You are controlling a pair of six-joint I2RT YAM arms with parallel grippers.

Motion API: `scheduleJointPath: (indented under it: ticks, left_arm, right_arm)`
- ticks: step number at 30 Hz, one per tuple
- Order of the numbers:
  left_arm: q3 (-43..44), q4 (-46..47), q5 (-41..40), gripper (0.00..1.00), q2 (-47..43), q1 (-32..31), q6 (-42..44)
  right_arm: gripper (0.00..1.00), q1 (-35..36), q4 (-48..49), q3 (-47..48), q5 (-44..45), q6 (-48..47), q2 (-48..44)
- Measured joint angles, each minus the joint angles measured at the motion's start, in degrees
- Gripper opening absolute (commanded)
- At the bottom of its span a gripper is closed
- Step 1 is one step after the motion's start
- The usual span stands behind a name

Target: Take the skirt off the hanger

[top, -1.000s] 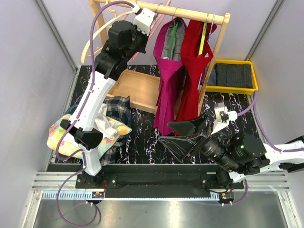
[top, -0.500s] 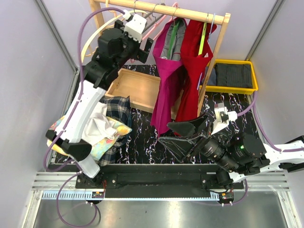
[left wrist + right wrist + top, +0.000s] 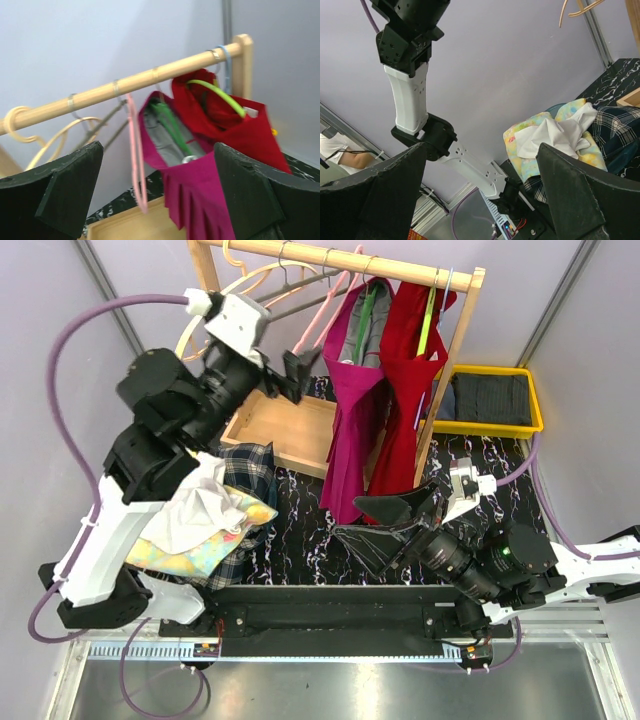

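The magenta pleated skirt [image 3: 350,415] hangs on a green hanger [image 3: 366,302] from the wooden rail [image 3: 340,258], beside a red garment [image 3: 408,390]. My left gripper [image 3: 297,375] is open and empty, raised just left of the skirt, apart from it. In the left wrist view the skirt [image 3: 200,197] and green hanger [image 3: 172,125] show between the open fingers [image 3: 55,195], with the red garment [image 3: 235,132] to the right. My right gripper [image 3: 375,525] is open and empty, low over the table below the skirt's hem.
Empty pink and cream hangers [image 3: 262,288] hang left on the rail; the pink one [image 3: 135,155] is close ahead of the left gripper. A wooden tray [image 3: 290,430] lies under them. A yellow bin [image 3: 490,400] holds dark cloth. A clothes pile [image 3: 215,510] lies at left.
My left arm has swung left and back from the rail, and its gripper has dropped lower, away from the hangers. The right arm and the skirt have not moved.
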Motion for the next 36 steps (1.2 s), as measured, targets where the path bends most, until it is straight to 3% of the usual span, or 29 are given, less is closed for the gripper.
scheduleJointPath:
  ticks: [15,33,36]
  left_arm:
    - [7.28,-1.01,-2.03,0.99,24.06,-2.23,-3.1]
    - [10.16,3.65,-4.33,0.96,26.34,3.1,-3.93]
    - [10.47,3.87,-4.07,0.89,27.67,4.57,-4.46]
  right_arm:
    - [1.0,0.07,-2.51,-0.24,1.33,-0.07,-1.22]
    - [1.0,0.22,-2.99,-1.31,1.68,0.81,-2.56]
    - [1.0,0.22,-3.13,-1.31,1.7,0.98,-2.49]
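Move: The green hanger carrying the magenta skirt lies about 20 cm ahead of the left gripper, 12 cm to its right and some 12 cm lower. At about that height, the bare pink hanger hangs roughly 6 cm left of it and 2 cm nearer, and the red skirt's lime hanger about 7 cm right of it, level with it in depth. From the right gripper the green hanger is some 40 cm ahead, about 1 cm right and at its own height. Bring the empty left gripper forward about 15 cm, down and to the right towards the green hanger, swinging some 13 cm right at first and then easing 3 or 4 cm back left while still reaching forward. Tip the fingers down about 10 degrees to near level, turn them slightly counter-clockwise, and keep them open around the line of the green hanger's near end. ##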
